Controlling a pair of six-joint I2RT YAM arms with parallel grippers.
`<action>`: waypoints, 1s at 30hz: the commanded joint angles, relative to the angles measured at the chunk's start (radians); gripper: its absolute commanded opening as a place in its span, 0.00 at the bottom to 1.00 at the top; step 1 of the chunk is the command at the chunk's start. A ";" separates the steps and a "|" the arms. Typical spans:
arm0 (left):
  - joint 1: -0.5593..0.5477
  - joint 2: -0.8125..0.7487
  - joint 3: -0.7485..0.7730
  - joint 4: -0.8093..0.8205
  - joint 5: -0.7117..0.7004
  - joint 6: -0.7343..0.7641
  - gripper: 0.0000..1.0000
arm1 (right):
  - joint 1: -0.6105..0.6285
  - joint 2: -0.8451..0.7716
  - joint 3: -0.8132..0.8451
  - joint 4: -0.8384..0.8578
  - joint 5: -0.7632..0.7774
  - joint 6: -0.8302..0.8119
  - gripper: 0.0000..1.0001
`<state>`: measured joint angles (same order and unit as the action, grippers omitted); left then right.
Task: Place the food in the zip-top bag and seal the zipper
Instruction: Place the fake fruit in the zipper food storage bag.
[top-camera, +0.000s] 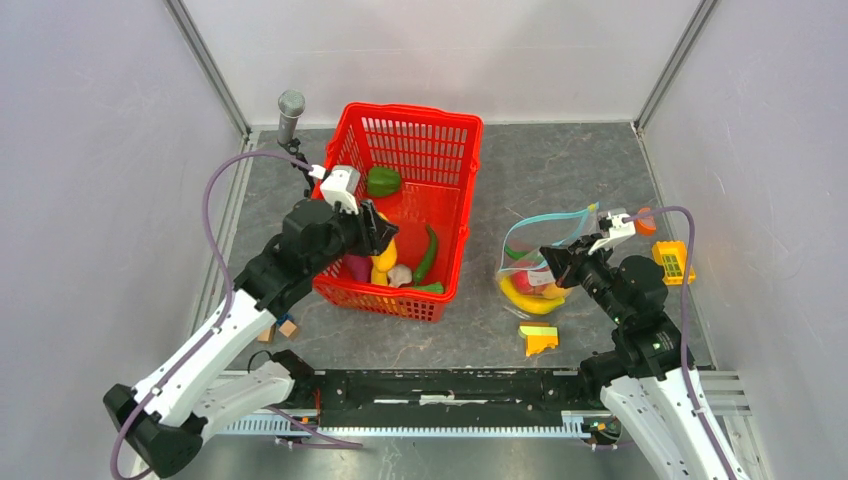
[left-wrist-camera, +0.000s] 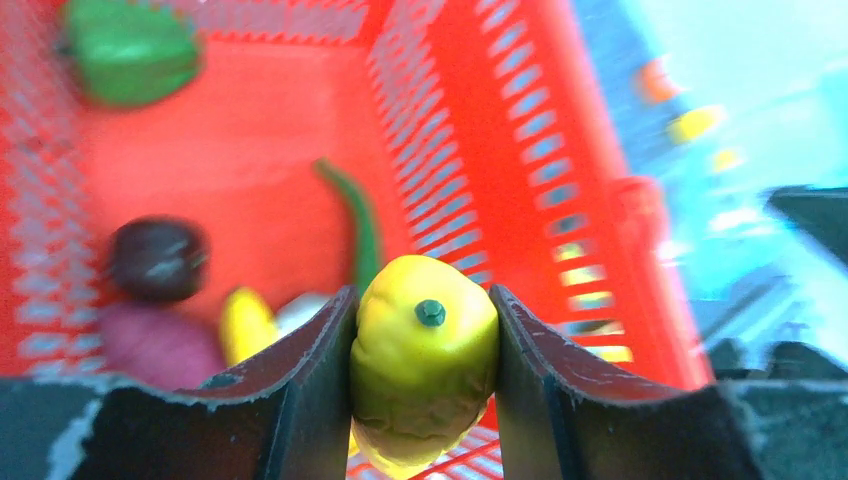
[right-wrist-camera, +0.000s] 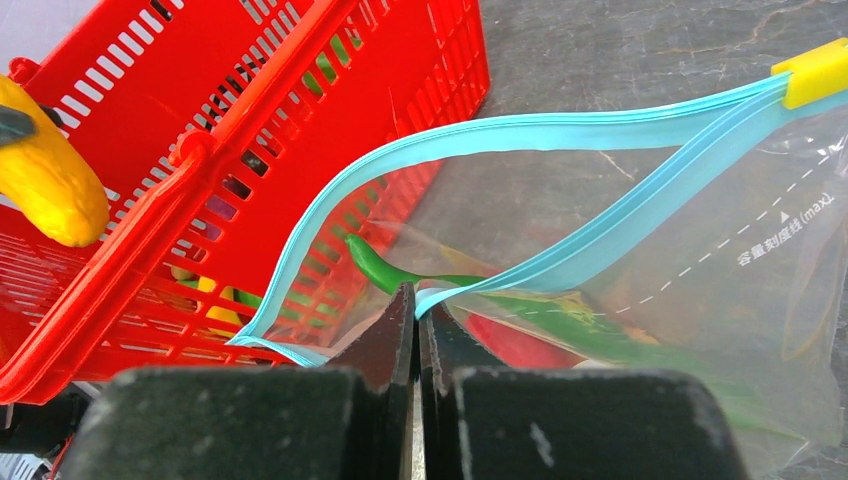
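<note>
My left gripper (left-wrist-camera: 425, 300) is shut on a yellow toy fruit (left-wrist-camera: 425, 370) with a green stem dot, held above the red basket (top-camera: 440, 130). That fruit also shows at the left edge of the right wrist view (right-wrist-camera: 45, 175). Below it in the basket lie a green pepper (top-camera: 383, 181), a long green chili (top-camera: 430, 252), a white garlic bulb and a dark eggplant (left-wrist-camera: 155, 258). The right gripper (right-wrist-camera: 415, 295) is shut on the near lip of the zip-top bag (right-wrist-camera: 700, 260), and the light blue zipper (right-wrist-camera: 540, 125) gapes open. Inside the bag are a banana (top-camera: 530, 298), something red and a green pepper.
A yellow slider (right-wrist-camera: 815, 72) sits at the zipper's far end. The yellow-green-orange block stack (top-camera: 540, 338) lies in front of the bag, and a small yellow crate (top-camera: 672, 261) stands to its right. A microphone (top-camera: 290, 110) stands at the back left. Small wooden blocks (top-camera: 288, 328) lie near the left arm.
</note>
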<state>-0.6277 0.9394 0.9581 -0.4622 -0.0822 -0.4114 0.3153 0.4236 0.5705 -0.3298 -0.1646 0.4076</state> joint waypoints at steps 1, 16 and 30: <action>-0.009 -0.054 -0.054 0.395 0.277 -0.161 0.26 | 0.002 -0.018 -0.003 0.038 -0.027 0.022 0.03; -0.375 0.333 0.199 0.745 0.202 -0.051 0.30 | 0.002 0.037 0.112 -0.049 -0.150 -0.037 0.02; -0.446 0.538 0.292 0.822 0.187 0.106 0.33 | 0.002 0.029 0.118 -0.021 -0.228 -0.048 0.02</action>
<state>-1.0481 1.4322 1.1858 0.2848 0.1318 -0.4133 0.3153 0.4660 0.6529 -0.3935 -0.3489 0.3759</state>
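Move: The left hand already grips the yellow squash; the open bag mouth lies about 31 cm to its right, roughly 1 cm back and 2 cm lower. The red basket's middle is some 11 cm ahead, level sideways, 13 cm below. The right hand pinches the bag's near rim: the mouth's middle lies about 5 cm ahead and 2 cm left, level in height, the yellow slider 10 cm ahead and 7 cm right, the orange block 7 cm back, 1 cm right and 18 cm down. Left hand carries the squash about 25 cm right, rising, towards the bag mouth; right draws the rim 3 cm left-back. ##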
